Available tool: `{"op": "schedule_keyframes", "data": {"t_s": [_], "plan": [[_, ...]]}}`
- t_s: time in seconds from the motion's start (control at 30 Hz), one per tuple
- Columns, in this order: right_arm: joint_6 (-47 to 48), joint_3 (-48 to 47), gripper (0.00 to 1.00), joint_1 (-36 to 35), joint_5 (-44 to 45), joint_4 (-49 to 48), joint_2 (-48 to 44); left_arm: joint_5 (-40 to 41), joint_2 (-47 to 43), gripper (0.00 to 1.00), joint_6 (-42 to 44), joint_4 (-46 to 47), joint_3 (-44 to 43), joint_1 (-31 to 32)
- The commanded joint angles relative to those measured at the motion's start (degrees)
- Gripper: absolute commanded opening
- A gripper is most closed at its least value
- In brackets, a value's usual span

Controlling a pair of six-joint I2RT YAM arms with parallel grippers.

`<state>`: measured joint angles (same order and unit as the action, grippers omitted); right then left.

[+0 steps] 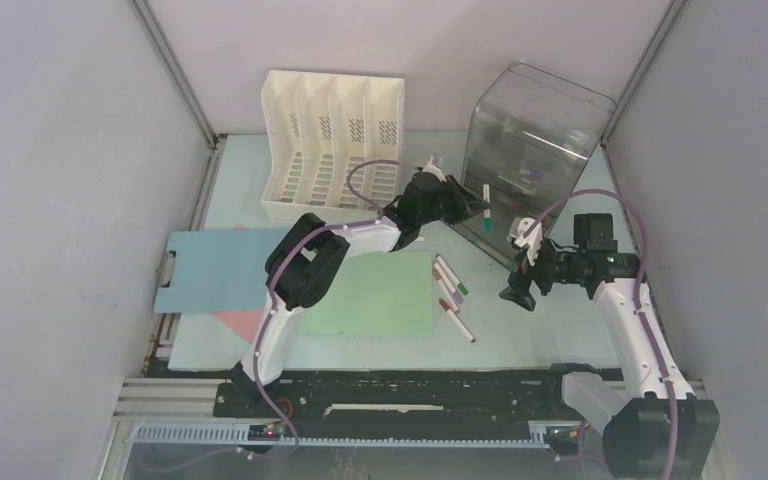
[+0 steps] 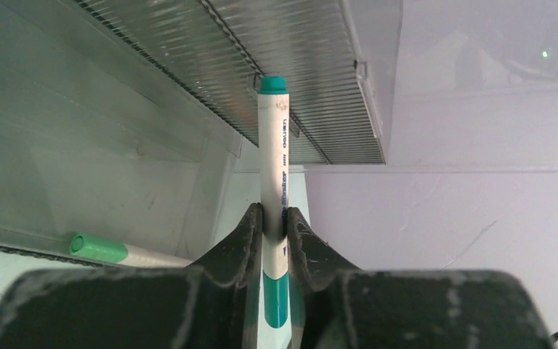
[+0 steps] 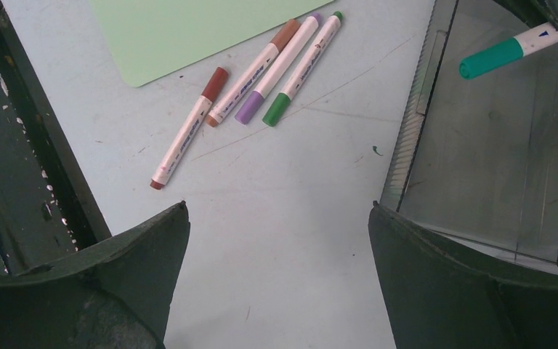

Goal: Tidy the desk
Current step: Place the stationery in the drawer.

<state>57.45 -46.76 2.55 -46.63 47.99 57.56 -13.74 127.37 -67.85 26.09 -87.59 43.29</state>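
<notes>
The desk is a pale mint-green tabletop. My left gripper is shut on a white marker with a teal-green cap, held at the open front of the clear plastic bin. In the left wrist view the marker stands upright between the gripper fingers. Another green-capped marker lies inside the bin. Several loose markers lie on the desk beside a green sheet. My right gripper hovers open over bare desk, holding nothing.
A white file organizer stands at the back left. A blue clipboard lies at the left edge, with a pink sheet below it. The bin's wall is just ahead of my right gripper. Brown, purple and green markers lie ahead.
</notes>
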Motion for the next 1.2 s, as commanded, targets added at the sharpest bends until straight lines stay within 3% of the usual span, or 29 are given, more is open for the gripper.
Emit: {"op": "schedule_keyframes", "data": {"t_s": [0.0, 0.27, 0.47, 0.67, 0.9, 1.17], "plan": [[0.9, 0.0, 1.0, 0.3, -0.7, 0.2, -0.1, 1.2, 2.0, 0.2, -5.6, 4.4, -3.5, 0.0], [1.1, 0.0, 1.0, 0.7, -1.1, 0.4, 0.0, 0.3, 4.3, 0.45, -7.7, 4.0, -6.0, 0.1], [1.5, 0.0, 1.0, 1.7, -2.2, 1.1, -0.3, -0.1, 0.6, 0.49, -2.5, 0.3, -5.7, 0.0], [1.7, 0.0, 1.0, 1.8, -3.4, 1.4, -0.2, 2.2, -10.5, 0.51, 11.1, -7.7, -3.1, 0.0], [0.5, 0.2, 1.0, -0.9, -3.0, 0.7, 1.8, 10.1, -26.4, 0.56, 31.8, -18.9, 5.0, 0.0], [-6.5, 2.1, 1.0, -14.3, 3.6, -6.0, 3.7, 26.5, -49.3, 0.91, 56.1, -25.5, 20.8, -1.2]]}}
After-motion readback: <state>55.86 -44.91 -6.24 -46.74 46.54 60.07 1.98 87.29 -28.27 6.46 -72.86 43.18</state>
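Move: The left hand holds the teal-ended marker over the open drawer, whose middle is about 2 cm ahead, 2 cm to its right and 8 cm below. From this hand, the clear organizer stands some 13 cm ahead and 11 cm right, and the loose marker group lies 12 cm back and 8 cm left. The open right hand has the lone dark-red marker about 13 cm left, 3 cm back and 9 cm below; the group lies 7 cm ahead and 15 cm left. The left fingers open and let go of the teal-ended marker over the drawer after easing about 2 cm forward-right and slightly down. That hand then sweeps some 17 cm up and 15 cm left, drawing back a little, its wrist rolling about 40 degrees and its fingers spreading wide. Late on, the right hand, still open, starts left, back and down about 4 cm towards the dark-red marker. ##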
